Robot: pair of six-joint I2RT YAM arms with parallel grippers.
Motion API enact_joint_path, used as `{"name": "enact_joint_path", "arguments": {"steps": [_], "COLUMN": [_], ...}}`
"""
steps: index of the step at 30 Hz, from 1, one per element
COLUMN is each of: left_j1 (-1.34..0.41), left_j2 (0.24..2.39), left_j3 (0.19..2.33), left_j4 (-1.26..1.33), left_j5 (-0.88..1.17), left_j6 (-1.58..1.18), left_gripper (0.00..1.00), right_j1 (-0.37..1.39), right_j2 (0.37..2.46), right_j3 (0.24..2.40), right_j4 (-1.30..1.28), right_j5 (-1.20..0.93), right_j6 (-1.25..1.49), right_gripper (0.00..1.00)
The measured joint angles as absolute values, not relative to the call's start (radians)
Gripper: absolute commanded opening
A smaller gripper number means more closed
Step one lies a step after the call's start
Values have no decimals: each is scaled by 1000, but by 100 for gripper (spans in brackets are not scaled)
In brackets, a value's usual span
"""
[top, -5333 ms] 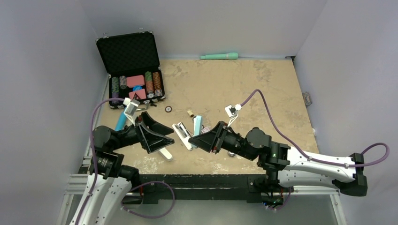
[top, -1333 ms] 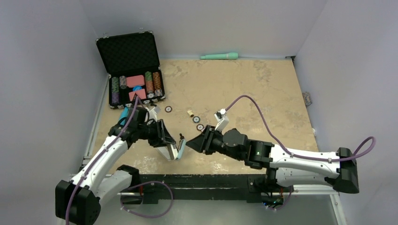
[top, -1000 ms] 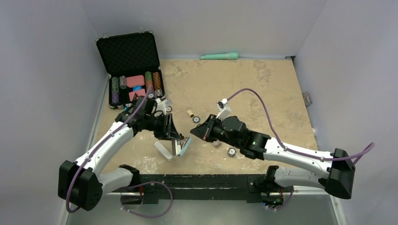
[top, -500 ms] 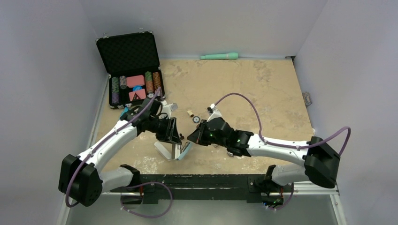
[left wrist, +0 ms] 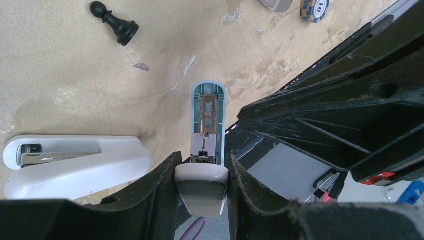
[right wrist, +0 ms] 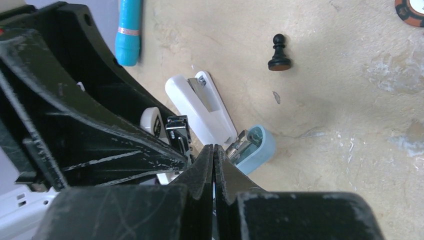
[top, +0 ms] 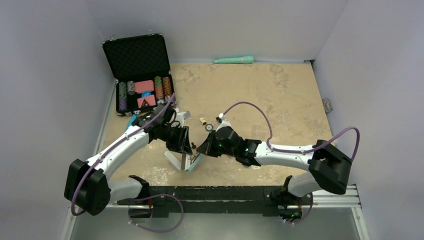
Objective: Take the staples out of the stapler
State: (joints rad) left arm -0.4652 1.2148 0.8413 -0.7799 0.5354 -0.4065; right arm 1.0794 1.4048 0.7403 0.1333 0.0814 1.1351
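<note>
My left gripper [left wrist: 201,165] is shut on the white rear end of a stapler [left wrist: 209,107]. The stapler's light-blue cover points away from me, showing the metal staple channel inside. In the top view the left gripper [top: 184,146] holds this stapler [top: 195,160] tilted, its blue tip near the table. My right gripper [right wrist: 214,148] is shut, with nothing visible between its jaws. Its tip sits right next to the blue stapler tip [right wrist: 256,145] and the left gripper's fingers. It also shows in the top view [top: 200,149].
A second white stapler [left wrist: 75,159] lies on the table beside the held one, also seen in the right wrist view [right wrist: 201,107]. A black chess pawn [right wrist: 279,52], poker chips [left wrist: 315,7], a blue pen [right wrist: 129,30], an open black case [top: 142,75] and a green tool [top: 234,60] are around.
My right gripper has moved left and closed in on the stapler held by the left gripper. The left gripper has shifted slightly right and held the stapler.
</note>
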Motion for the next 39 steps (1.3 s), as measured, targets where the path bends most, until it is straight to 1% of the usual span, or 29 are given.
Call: {"name": "enact_joint_path", "arguments": {"steps": [7,30,39], "left_j1": [-465,-466,-466], "left_j2": [1216,1216,1216], "left_j3": [847,847,847], "left_j4": [-780,-780,-788], "left_j5": [526,519,508], "left_j6": [-400,-400,-400], "left_gripper": [0,0,0], "right_j1": [1093,1100,1139], "right_j2": [1484,1522,1570], "right_j3": [773,792,760], "right_j4": [157,170,195], "right_j5": [60,57,57], "right_j6": [1143,1149,1187], "right_gripper": [0,0,0]}}
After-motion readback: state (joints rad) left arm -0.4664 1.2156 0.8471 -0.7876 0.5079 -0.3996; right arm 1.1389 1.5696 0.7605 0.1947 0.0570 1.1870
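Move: The open blue stapler's staple magazine, hanging under the left hand's grip, lies roughly 3 cm left, 2 cm back and 3 cm below the shut right fingertips; its blue cover is about 2 cm left, 2 cm back and 6 cm below them. On the table 10 cm or so below, the black pawn is some 7 cm ahead and 3 left, the white stapler about 10 left and 1 ahead. From the left hand the magazine is around 3 cm right, 1 back and 4 below. The magazine is met by the right hand's closed fingertips: they slide about 2 cm left into the opening between magazine and blue cover, sinking 1 cm, nearly pause, then drive 3 cm farther down and 2 cm back along it, tipping only a few degrees, and are against the magazine at the end. The left hand stays put and keeps its grip on the stapler. ##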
